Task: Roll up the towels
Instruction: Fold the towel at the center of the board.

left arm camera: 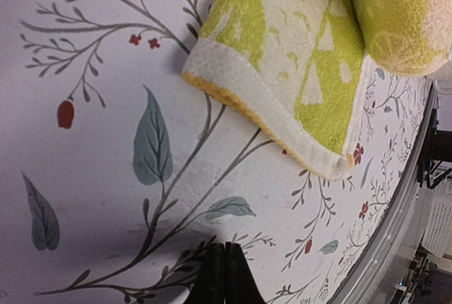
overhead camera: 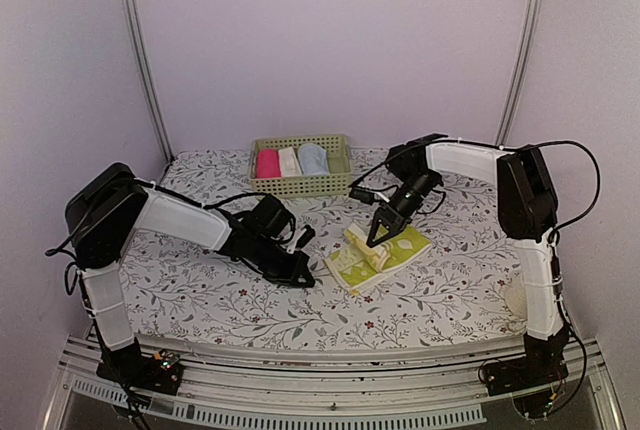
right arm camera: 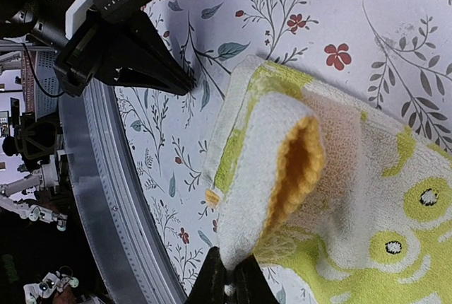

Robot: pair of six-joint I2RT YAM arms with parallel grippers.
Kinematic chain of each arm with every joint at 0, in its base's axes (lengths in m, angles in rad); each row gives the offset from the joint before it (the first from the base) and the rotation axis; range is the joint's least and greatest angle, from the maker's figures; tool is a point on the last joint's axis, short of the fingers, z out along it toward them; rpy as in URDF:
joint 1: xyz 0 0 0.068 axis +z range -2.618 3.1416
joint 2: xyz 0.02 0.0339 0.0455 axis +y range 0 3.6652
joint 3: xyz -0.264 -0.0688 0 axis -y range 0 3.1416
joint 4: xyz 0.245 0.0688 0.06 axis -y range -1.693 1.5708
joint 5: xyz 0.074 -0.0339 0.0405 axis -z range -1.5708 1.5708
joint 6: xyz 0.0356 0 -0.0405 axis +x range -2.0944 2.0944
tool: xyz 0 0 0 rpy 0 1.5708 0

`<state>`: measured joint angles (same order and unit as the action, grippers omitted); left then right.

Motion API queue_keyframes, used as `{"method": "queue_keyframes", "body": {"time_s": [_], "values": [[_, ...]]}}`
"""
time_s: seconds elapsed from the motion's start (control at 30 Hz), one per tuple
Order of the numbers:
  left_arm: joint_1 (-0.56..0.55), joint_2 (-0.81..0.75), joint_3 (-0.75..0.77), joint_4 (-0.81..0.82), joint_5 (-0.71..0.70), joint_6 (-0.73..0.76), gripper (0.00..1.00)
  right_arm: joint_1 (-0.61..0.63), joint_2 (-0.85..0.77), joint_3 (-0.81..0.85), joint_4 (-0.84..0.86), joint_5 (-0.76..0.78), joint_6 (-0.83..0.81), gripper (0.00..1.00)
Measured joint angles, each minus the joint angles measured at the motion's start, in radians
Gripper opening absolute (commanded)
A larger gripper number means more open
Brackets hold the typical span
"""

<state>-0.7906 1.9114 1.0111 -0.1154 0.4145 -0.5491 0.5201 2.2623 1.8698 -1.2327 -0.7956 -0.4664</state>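
The yellow-green towel (overhead camera: 388, 250) with pale printed shapes lies on the flowered table, its near part folded over into a loose roll (right arm camera: 282, 170). My right gripper (overhead camera: 376, 237) is shut on that folded edge, and a pinch of cloth shows between its tips (right arm camera: 227, 267). My left gripper (overhead camera: 305, 276) is shut and holds nothing; it rests low over the table just left of the towel's corner (left arm camera: 282, 71), clear of it. Its fingertips (left arm camera: 224, 265) meet with no gap. The light blue towel (overhead camera: 313, 159) lies rolled in the basket.
A green slotted basket (overhead camera: 300, 186) stands at the back centre, holding a pink roll (overhead camera: 267, 163) and a cream-white roll (overhead camera: 290, 161) beside the blue one. The metal rail of the table's front edge (right arm camera: 106, 198) runs close by the towel. My left arm's gripper (right arm camera: 134, 49) shows beyond the towel.
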Motion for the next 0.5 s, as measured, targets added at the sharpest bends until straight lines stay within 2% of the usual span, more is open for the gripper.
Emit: {"method": "queue_keyframes", "body": {"time_s": [0.13, 0.23, 0.4, 0.43, 0.47, 0.5], "values": [[0.000, 0.000, 0.000, 0.000, 0.000, -0.001, 0.00, 0.014, 0.007, 0.000, 0.003, -0.003, 0.007, 0.14], [0.000, 0.000, 0.000, 0.000, 0.000, -0.001, 0.00, 0.039, 0.024, 0.001, 0.004, -0.011, 0.014, 0.43], [0.000, 0.000, 0.000, 0.001, -0.001, -0.002, 0.00, 0.072, 0.093, 0.078, -0.053, -0.095, -0.015, 0.60], [0.000, 0.000, 0.000, 0.001, -0.003, -0.002, 0.00, 0.069, 0.100, 0.092, -0.058, -0.108, -0.025, 0.67], [0.000, 0.000, -0.002, 0.003, -0.005, -0.001, 0.00, 0.066, 0.101, 0.101, -0.063, -0.124, -0.034, 0.96], [0.000, -0.001, -0.004, 0.007, -0.006, -0.002, 0.00, 0.058, 0.098, 0.107, -0.065, -0.133, -0.040, 1.00]]}}
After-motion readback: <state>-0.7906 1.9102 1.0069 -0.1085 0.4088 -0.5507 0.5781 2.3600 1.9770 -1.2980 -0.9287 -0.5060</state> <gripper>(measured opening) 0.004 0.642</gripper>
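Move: My right hand holds the towel's lifted end. The end lying on the board, where I take it, has its middle about 7 cm to the left, 4 cm back and 8 cm below. The far part of the towel, where the fold forms, lies some 9 cm to the right and 7 cm ahead. My shut left hand waits about 14 cm to the left and 6 cm back; from it the lying end is roughly 7 cm to the right and 2 cm ahead. I carry the held end with my right hand left and back about 4 cm in all, sinking only about 1 cm, over the towel towards its lying end. As I sweep I open my fingers well past half and let the cloth go, then start to lift and ease forward again, still drifting slightly left, the wrist tilting by some 5 to 10 degrees. ##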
